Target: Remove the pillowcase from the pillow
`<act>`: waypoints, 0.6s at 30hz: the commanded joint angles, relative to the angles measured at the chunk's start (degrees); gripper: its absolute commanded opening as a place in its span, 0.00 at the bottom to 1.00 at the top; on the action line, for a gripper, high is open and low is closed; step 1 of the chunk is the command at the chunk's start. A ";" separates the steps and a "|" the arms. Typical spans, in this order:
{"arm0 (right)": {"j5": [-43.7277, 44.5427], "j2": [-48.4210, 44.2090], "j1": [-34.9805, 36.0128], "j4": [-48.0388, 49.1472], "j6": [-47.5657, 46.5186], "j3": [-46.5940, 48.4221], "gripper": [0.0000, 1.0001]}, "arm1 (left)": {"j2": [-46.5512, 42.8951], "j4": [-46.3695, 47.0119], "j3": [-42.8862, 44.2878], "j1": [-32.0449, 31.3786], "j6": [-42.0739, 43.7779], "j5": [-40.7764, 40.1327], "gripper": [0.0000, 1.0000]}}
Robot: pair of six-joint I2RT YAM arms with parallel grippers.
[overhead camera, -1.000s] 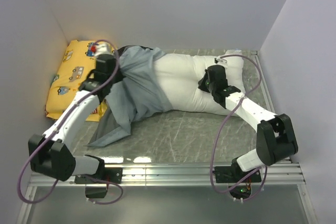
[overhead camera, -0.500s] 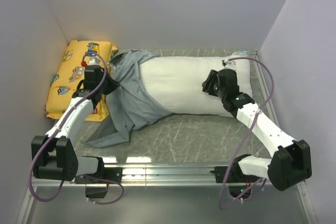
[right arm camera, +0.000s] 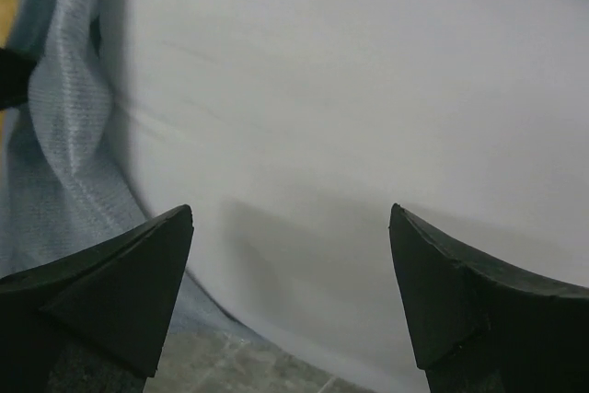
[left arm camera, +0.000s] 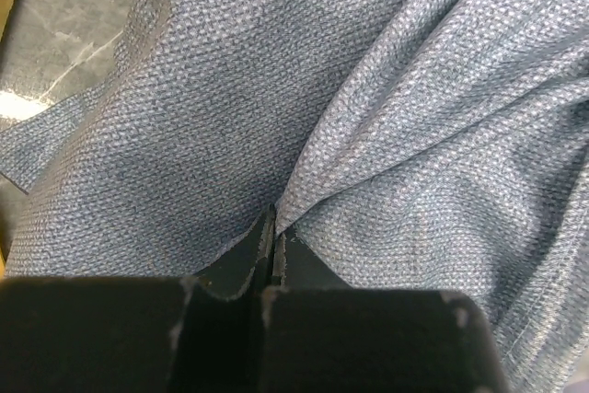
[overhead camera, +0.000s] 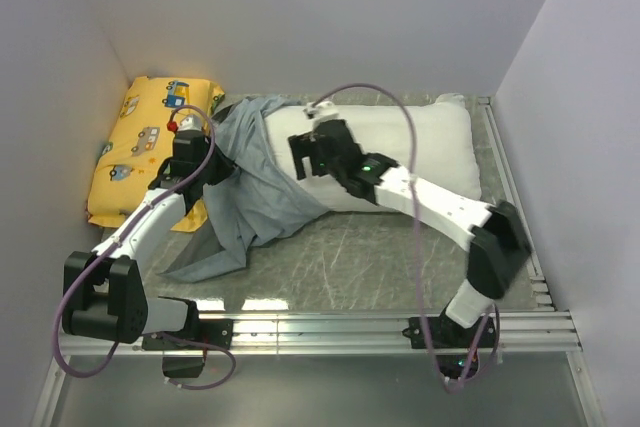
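The white pillow (overhead camera: 425, 147) lies across the back of the table, its left end still inside the blue-grey pillowcase (overhead camera: 255, 187). The rest of the case trails in folds toward the front left. My left gripper (overhead camera: 218, 169) is at the case's left edge, shut on a fold of the fabric. In the left wrist view the pillowcase (left arm camera: 368, 89) fills the frame and creases into my closed fingertips (left arm camera: 274, 227). My right gripper (overhead camera: 300, 155) stands open over the pillow's left part. The right wrist view shows the pillow (right arm camera: 350, 89) between its spread fingers (right arm camera: 290, 218), with the pillowcase (right arm camera: 64, 135) at left.
A yellow cushion (overhead camera: 140, 142) printed with cartoon vehicles lies against the left wall, behind my left arm. Walls close in the table on the left, back and right. Bare marbled tabletop (overhead camera: 370, 247) runs in front of the pillow to the metal rail.
My right gripper has opened, let go of the pillow's right end, and swung left across the pillow to near the pillowcase. The left gripper has stayed shut and shifted only slightly.
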 commanded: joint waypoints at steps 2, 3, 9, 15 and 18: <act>4.96 15.44 1.46 -6.45 -2.39 8.78 0.93 | -1.06 0.99 0.58 -0.25 0.17 -0.82 0.00; 5.75 19.21 1.37 -7.33 -1.87 9.67 0.86 | -1.15 0.72 0.93 -0.25 0.43 -0.82 0.01; 6.48 17.51 -5.98 -7.96 5.15 3.54 0.00 | -1.33 -1.31 4.53 3.16 1.40 -1.53 0.00; -0.29 3.63 -19.53 -4.45 12.01 -10.43 0.00 | -0.28 -3.32 10.42 10.10 1.92 0.15 0.00; -3.28 -2.61 -24.37 -2.78 13.34 -15.45 0.00 | 0.86 -3.77 12.44 14.41 1.58 3.20 0.00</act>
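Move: The left gripper is already clamped on the grey pillowcase, whose middle lies roughly 5 cm to its right, 4 cm back and 10 cm below; the yellow cushion is about 17 cm to its left and 4 cm farther out. For the open right gripper, the white pillow's left end is some 10 cm below, 4 cm ahead and 2 cm left, or about 13 cm right of and 2 cm ahead of the left gripper, 3 cm below it. Plunge the right gripper about 10 cm down and some 5 cm forward onto the white pillow just beside the pillowcase's mouth, shut the fingers on a fold of its fabric, then haul it about 11 cm to the right, rising slightly. Keep the left fingers shut on the pillowcase and, while the right pulls, draw it about 5 cm up and a few centimetres left, slightly forward, away from the pillow. ##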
